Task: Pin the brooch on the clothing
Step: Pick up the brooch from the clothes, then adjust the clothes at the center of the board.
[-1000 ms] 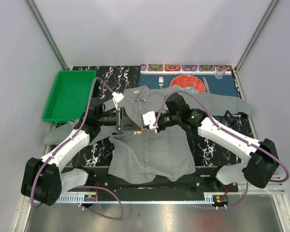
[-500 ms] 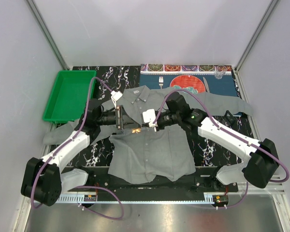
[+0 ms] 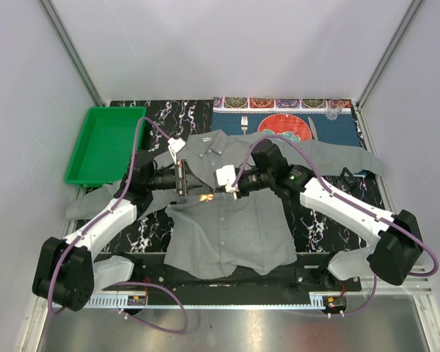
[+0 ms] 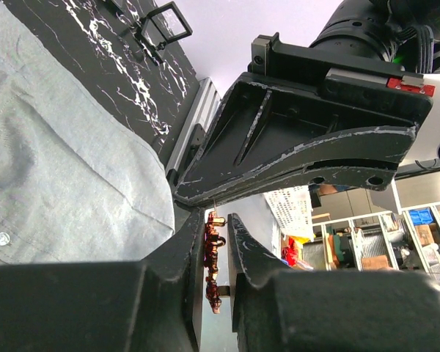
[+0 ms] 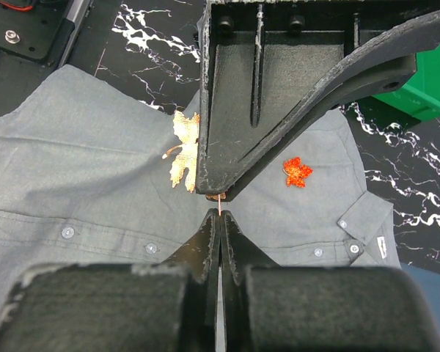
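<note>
The grey shirt point(image 3: 227, 235) lies flat on the table, collar to the far side. Both grippers meet above its chest. A small red-copper brooch point(image 4: 213, 249) stands on edge between the fingers of my left gripper point(image 4: 220, 216), which is shut on it; from above the brooch point(image 3: 207, 197) is a small orange speck. My right gripper point(image 5: 220, 214) is shut on the brooch's thin copper pin point(image 5: 220, 204), tip to tip with the left fingers point(image 5: 279, 110). On the shirt point(image 5: 81, 169) below sits a red leaf brooch point(image 5: 297, 171).
A green tray point(image 3: 103, 143) stands at the back left. A blue patterned placemat point(image 3: 330, 128) lies at the back right, partly under a shirt sleeve. A black marbled mat point(image 3: 150, 231) covers the table under the shirt.
My left gripper's jaws have drawn in onto the brooch. Both grippers have shifted slightly toward the far side; the right gripper has stayed shut.
</note>
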You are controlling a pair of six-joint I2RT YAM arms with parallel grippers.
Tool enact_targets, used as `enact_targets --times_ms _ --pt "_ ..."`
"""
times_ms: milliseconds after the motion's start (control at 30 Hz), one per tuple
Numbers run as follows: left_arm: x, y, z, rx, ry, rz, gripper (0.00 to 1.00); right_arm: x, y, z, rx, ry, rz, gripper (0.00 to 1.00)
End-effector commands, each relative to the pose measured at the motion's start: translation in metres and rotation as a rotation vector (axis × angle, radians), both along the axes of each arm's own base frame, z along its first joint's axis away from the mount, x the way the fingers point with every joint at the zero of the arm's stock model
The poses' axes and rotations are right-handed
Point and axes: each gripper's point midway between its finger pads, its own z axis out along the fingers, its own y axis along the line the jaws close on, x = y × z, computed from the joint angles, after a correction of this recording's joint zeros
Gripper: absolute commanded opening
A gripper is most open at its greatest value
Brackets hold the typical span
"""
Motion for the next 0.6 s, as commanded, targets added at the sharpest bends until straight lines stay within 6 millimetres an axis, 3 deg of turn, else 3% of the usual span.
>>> enact_targets --times_ms 0,67,233,300,367,400,500,567 --pt "0.005 0.000 0.004 -0.013 -0.030 0.017 0.00 0.002 0.008 0.014 0.039 -0.017 -0.002 0.14" --pt "0.009 0.003 0.002 -0.009 -0.023 0.031 0.00 0.004 0.007 0.015 0.036 -0.016 -0.019 0.48" --pt "0.023 0.015 -0.008 -0.001 0.000 0.078 0.00 0.016 -0.008 0.013 0.014 -0.011 -0.134 0.70" --pt "0.028 0.019 -0.011 0.005 -0.011 0.087 0.00 0.024 -0.020 0.016 0.024 0.026 -0.196 0.88" --pt "0.034 0.023 -0.018 0.025 0.002 0.106 0.00 0.032 -0.030 0.013 0.022 0.095 -0.260 0.94" --pt "0.037 0.025 -0.021 0.033 -0.007 0.108 0.00 0.045 -0.040 0.011 0.012 0.127 -0.318 0.95" --pt "0.055 0.037 -0.033 0.051 0.010 0.169 0.00 0.077 -0.061 -0.002 -0.013 0.276 -0.468 0.94" --pt "0.071 0.048 -0.042 0.062 0.033 0.223 0.00 0.086 -0.065 -0.014 -0.062 0.352 -0.536 0.92"
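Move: The left fingers hold the gold leaf brooch, its middle about 2 cm back and 1 cm left of them. The shirt chest with the red leaf brooch lies roughly 8 cm ahead, 9 cm left and 18 cm below; the collar, some 22 cm ahead and 2 cm right. From the right fingers, shut on the pin's needle, the gold brooch sits about 5 cm left and 2 cm back, the collar roughly 22 cm ahead and 2 cm left, 18 cm down. Open the right fingers wide to let go of the needle, then draw that hand forward and right, about 7 cm off the brooch, turning it clockwise some 20 degrees. Meanwhile keep the left grip shut on the gold brooch and carry it forward, left and down towards the red brooch on the shirt, with a slight counter-clockwise turn. ##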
